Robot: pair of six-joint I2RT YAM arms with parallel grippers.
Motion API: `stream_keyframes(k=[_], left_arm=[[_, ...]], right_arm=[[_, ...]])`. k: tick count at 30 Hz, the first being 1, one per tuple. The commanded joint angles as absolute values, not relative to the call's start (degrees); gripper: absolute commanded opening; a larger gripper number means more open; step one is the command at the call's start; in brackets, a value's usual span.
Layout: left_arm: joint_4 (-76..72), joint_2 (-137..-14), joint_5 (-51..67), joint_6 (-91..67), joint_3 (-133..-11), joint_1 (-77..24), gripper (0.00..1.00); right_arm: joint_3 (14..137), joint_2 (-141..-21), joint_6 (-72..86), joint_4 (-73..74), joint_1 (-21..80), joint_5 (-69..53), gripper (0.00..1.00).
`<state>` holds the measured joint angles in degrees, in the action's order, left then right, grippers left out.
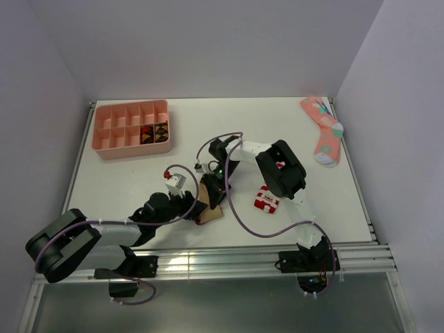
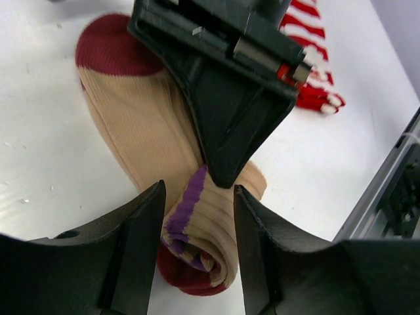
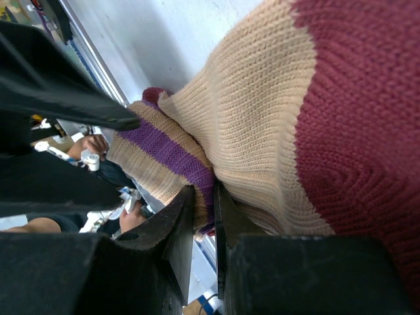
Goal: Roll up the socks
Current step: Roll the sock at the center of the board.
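Note:
The tan sock (image 2: 141, 131) lies flat on the white table with its dark red toe far from me and its purple-striped cuff end rolled into a coil (image 2: 203, 249). My left gripper (image 2: 199, 223) is open and straddles that coil, a finger close on each side. My right gripper (image 3: 203, 203) comes down from above and is shut on the purple-striped cuff layer at the top of the roll. In the top view both grippers meet over the tan sock (image 1: 211, 215). The red-and-white striped sock (image 1: 266, 199) lies bunched just right of them, touched by neither.
A pink sock (image 1: 325, 132) with teal and grey pattern lies at the far right edge. A pink compartment tray (image 1: 132, 129) stands at the back left with small items in two cells. The metal rail (image 1: 277, 253) runs along the near table edge.

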<state>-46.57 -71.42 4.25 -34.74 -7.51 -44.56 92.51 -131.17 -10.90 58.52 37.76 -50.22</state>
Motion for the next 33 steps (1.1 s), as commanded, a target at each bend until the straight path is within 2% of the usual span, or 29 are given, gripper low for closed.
stream_keyframes(k=[1, 13, 18, 21, 28, 33], left_arm=[[-49.22, -73.38, 5.10, -32.87, -8.26, -45.70, 0.51], [-45.53, -76.90, 2.29, -31.64, -11.33, -47.37, 0.50], [-41.84, -80.24, 1.06, -31.11, -14.32, -48.51, 0.45], [-40.17, -81.73, 0.27, -31.38, -15.12, -49.13, 0.36], [-35.17, -83.32, -1.75, -31.90, -18.27, -50.01, 0.03], [-27.44, -84.37, -5.71, -33.05, -21.09, -51.06, 0.00]], right_arm=[[89.74, -135.00, -14.50, 54.49, 38.41, -34.89, 0.09], [89.56, -134.82, -14.85, 54.49, 38.14, -35.07, 0.08], [89.56, -134.74, -15.03, 54.67, 38.14, -35.16, 0.08], [89.47, -134.65, -15.03, 54.49, 37.97, -35.24, 0.08], [89.47, -134.39, -15.03, 54.32, 37.79, -35.24, 0.08], [89.56, -133.86, -15.12, 54.23, 37.44, -35.24, 0.10]])
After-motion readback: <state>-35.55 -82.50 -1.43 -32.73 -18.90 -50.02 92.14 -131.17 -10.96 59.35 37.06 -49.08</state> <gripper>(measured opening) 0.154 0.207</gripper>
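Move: The sock's rolled cuff lies about 3 cm to the right of my half-open left hand, level fore and aft, some 4 cm below it. My right gripper's tip is pinching the sock's purple stripe, about 5 cm right of my left hand and 2 cm ahead. The sock's flat toe part stretches out some 7 cm ahead, and the red-striped sock's middle lies about 24 cm right, 8 cm ahead. From my right hand the rolled cuff is about 2 cm to the left and 2 cm back. I sink my left hand about 2 cm to the rolled cuff, then slide right about 3 cm towards my right gripper's tip, easing another centimetre lower with a roll of some 10 degrees that lifts its left side. On the way right I close the fingers from half open and pinch the cuff beside that tip. My right hand stays nearly in place and keeps its pinch on the purple stripe. ##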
